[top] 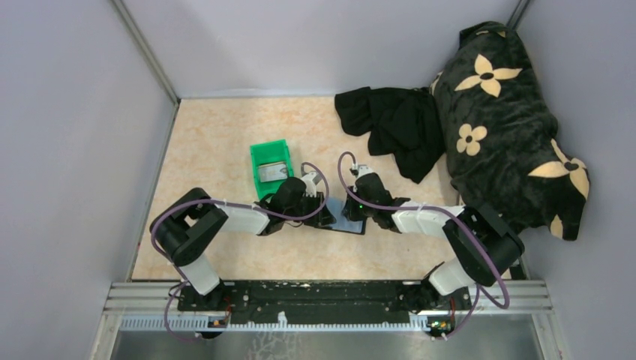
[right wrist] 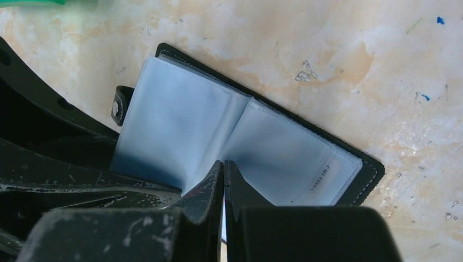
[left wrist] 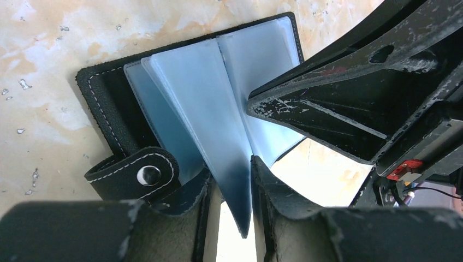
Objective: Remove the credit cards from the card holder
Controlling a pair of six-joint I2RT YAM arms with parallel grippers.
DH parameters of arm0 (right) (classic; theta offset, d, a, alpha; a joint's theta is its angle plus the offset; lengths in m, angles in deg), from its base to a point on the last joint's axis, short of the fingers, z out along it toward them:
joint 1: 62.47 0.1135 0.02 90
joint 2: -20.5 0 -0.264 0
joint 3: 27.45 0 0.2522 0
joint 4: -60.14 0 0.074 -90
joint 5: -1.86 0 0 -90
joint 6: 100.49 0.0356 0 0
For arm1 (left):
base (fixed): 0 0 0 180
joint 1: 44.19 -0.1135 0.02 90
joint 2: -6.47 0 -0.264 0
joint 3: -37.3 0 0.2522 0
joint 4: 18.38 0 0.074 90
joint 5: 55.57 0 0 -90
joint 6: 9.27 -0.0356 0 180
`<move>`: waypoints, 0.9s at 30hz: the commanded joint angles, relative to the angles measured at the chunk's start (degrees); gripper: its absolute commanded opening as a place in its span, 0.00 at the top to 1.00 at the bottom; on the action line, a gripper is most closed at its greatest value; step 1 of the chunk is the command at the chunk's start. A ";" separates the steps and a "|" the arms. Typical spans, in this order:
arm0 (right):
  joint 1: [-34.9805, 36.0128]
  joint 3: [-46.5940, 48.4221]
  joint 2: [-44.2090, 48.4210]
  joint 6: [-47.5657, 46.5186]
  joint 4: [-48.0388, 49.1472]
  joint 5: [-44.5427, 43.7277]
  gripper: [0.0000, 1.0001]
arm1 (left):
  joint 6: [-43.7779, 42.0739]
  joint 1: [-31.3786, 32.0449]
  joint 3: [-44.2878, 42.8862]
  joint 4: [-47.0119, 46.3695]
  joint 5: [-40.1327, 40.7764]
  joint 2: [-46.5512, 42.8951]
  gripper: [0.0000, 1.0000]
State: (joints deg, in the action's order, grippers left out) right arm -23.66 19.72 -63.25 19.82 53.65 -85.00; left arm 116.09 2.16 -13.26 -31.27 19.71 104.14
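The black card holder (top: 351,224) lies open on the table between my two grippers, its snap tab (left wrist: 148,174) on the left. In the left wrist view one grey-blue plastic leaf (left wrist: 207,109) stands up. Its lower corner hangs between my left gripper's (left wrist: 232,177) fingers, which are open, with a gap beside the leaf. My right gripper (right wrist: 224,165) is shut, its tips pressed in at the fold of the leaves (right wrist: 180,120). A pale credit card (right wrist: 326,176) with lettering shows inside the right-hand sleeve.
A green bin (top: 262,154) holding something pale stands just behind the left gripper (top: 324,213). A black cloth (top: 394,124) and a large black flowered cushion (top: 510,127) fill the back right. Grey walls close in both sides.
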 commanded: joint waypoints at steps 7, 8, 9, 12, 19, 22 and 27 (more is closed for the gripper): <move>-1.76 0.17 8.82 -0.07 -4.70 -0.78 0.98 | -0.25 -0.12 0.53 1.61 -0.87 1.23 0.68; -1.90 0.17 9.76 -0.30 -5.42 -1.14 0.98 | -0.20 -0.12 0.50 1.50 -1.02 1.43 0.68; -2.08 0.17 10.33 -0.55 -6.03 -1.46 0.98 | -0.08 -0.12 0.55 1.16 -1.13 1.65 0.68; -2.74 -0.41 10.72 -1.37 -6.85 -1.97 0.99 | 0.40 -0.12 0.50 0.18 -1.98 2.35 0.68; -3.44 -3.54 10.78 -0.28 -6.08 -2.55 1.00 | 0.80 -0.14 0.33 0.01 -1.79 2.43 0.66; -3.87 -4.57 11.77 -0.21 -5.95 -2.96 1.00 | 1.33 -0.12 0.81 -1.61 -2.54 2.57 0.58; -4.25 -5.10 12.37 -0.30 -6.39 -3.31 1.00 | 1.77 -0.13 0.25 -2.77 -4.16 3.61 0.33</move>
State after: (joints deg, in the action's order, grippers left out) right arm -27.20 14.70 -53.22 19.34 45.62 -87.19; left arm 118.21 2.07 -13.28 -35.86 16.08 105.10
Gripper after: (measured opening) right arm 0.006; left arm 0.643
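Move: The right hand's shut tips are on the open card holder's clear leaves, its middle about 1 cm to their left, level fore and aft and some 1 cm below. From the left hand the card holder's middle is about 3 cm right, 1 cm ahead and 1 cm below. The green box lies roughly 21 cm left and 12 cm ahead of the right hand; the black cloth is some 13 cm right and 22 cm ahead of it. From their touch on the leaves near the fold, the right hand's still-shut tips arc up nearly 4 cm, over and down, ending about 5 cm farther right and a little back on the right-hand leaf. The left hand stays almost in place around the near corner of the raised leaf, then spreads its fingers and eases right and up by just over 1 cm. ##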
